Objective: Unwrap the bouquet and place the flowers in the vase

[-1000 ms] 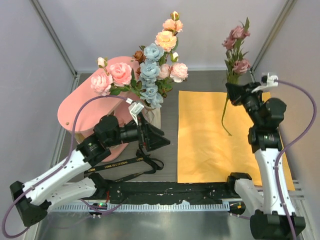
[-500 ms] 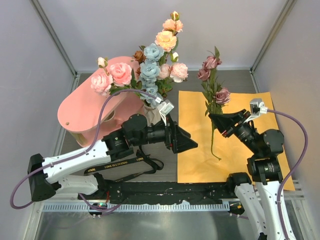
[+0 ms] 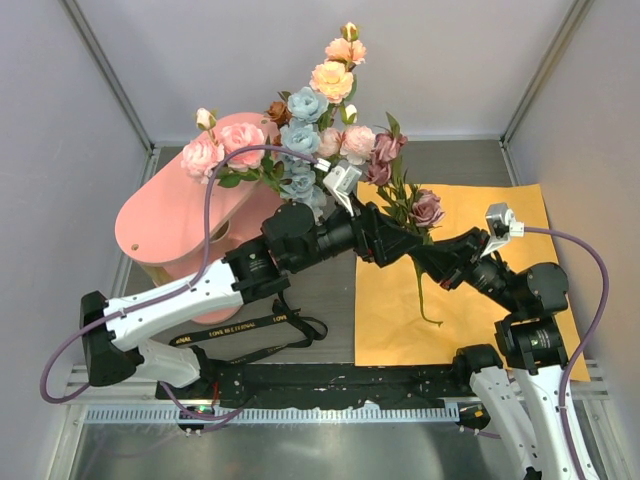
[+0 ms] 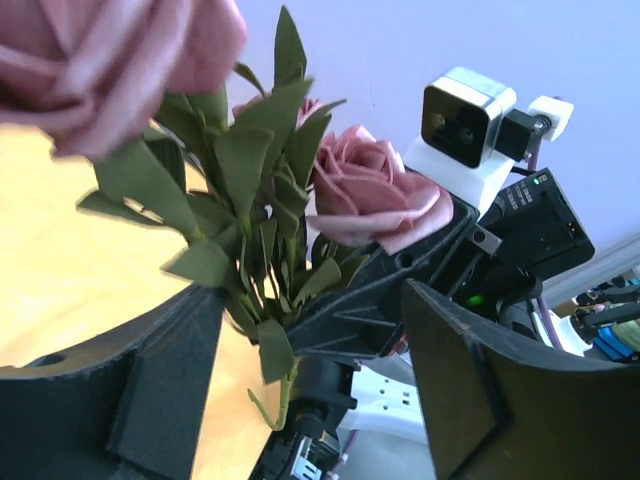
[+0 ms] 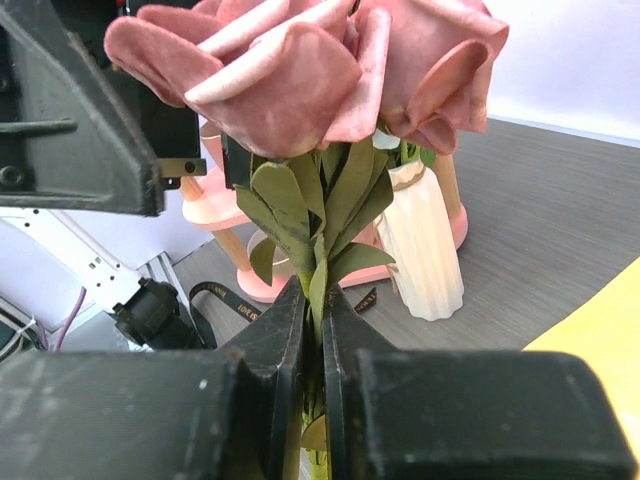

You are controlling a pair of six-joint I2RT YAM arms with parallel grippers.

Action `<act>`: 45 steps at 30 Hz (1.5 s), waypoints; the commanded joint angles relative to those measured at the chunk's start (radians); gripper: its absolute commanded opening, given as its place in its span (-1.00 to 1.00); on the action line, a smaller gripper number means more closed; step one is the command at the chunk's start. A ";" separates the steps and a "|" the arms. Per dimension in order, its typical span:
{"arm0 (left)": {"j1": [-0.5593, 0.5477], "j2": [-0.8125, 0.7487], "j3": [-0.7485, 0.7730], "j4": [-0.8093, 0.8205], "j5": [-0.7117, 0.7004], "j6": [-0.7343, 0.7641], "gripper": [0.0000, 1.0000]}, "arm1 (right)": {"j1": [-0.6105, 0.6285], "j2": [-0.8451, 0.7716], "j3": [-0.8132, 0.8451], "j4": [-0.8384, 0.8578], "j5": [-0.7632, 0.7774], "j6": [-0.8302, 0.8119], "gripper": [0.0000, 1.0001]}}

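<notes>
My right gripper (image 5: 320,330) is shut on the stem of a sprig of mauve roses (image 3: 427,207), held tilted above the flat orange paper (image 3: 470,300). My left gripper (image 3: 393,243) is open, its jaws on either side of the sprig's green leaves (image 4: 250,200) and stem without closing on them; the right gripper's fingers (image 4: 380,310) lie between them. The white ribbed vase (image 5: 422,245) stands behind on the grey table. Pink, peach and pale blue flowers (image 3: 305,110) rise from where it stands; my left arm hides it in the top view.
A pink shelf (image 3: 170,220) stands at the left beside the vase. The black printed ribbon (image 3: 250,325) lies loose on the table in front of it. Grey walls close in the table's sides and back.
My right gripper carried the mauve sprig left and lower, toward the vase. My left arm swung right to meet it, and its jaws now bracket the sprig.
</notes>
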 commanded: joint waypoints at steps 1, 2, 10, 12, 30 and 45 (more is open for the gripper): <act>-0.004 0.027 0.062 0.041 -0.030 0.033 0.34 | 0.015 -0.014 0.045 0.000 -0.021 -0.040 -0.94; -0.004 0.032 0.067 0.039 -0.032 0.033 0.28 | 0.017 -0.013 0.045 -0.002 -0.019 -0.043 -0.93; -0.004 0.061 0.078 0.035 -0.021 0.038 -0.37 | 0.027 -0.019 0.043 -0.005 -0.011 -0.051 -0.93; -0.004 0.064 0.079 0.038 -0.020 0.044 -0.53 | 0.032 -0.017 0.043 -0.005 -0.011 -0.052 -0.88; -0.004 -0.212 0.144 -0.353 -0.151 0.401 -0.99 | 0.049 0.049 0.259 -0.189 0.127 -0.064 0.55; -0.004 -0.379 0.234 -0.470 -0.493 0.781 -1.00 | 0.055 0.052 0.252 -0.212 0.235 -0.095 0.56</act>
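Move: The left hand, open, already has the mauve roses' stem between its pads, about 1 cm ahead, 2 cm right and 1 cm below. From that hand the vase stands some 18 cm left, 10 cm ahead and 30 cm down, the pink shelf some 34 cm left, 8 cm ahead and 22 cm down. The right hand still grips the stem lower down; the left fingers are roughly 3 cm ahead, 3 cm left and 5 cm above it. Easing a centimetre or two forward, right and down, the left hand shuts its fingers on the mauve roses' stem just below the leaves. The right hand then opens, lets go and backs off upward about 6 cm. The left carries the stem nearly 20 cm left towards the vase, rising some 10 cm, swinging counter-clockwise and rolling so the blooms lean back and the stem's foot swings forward. ##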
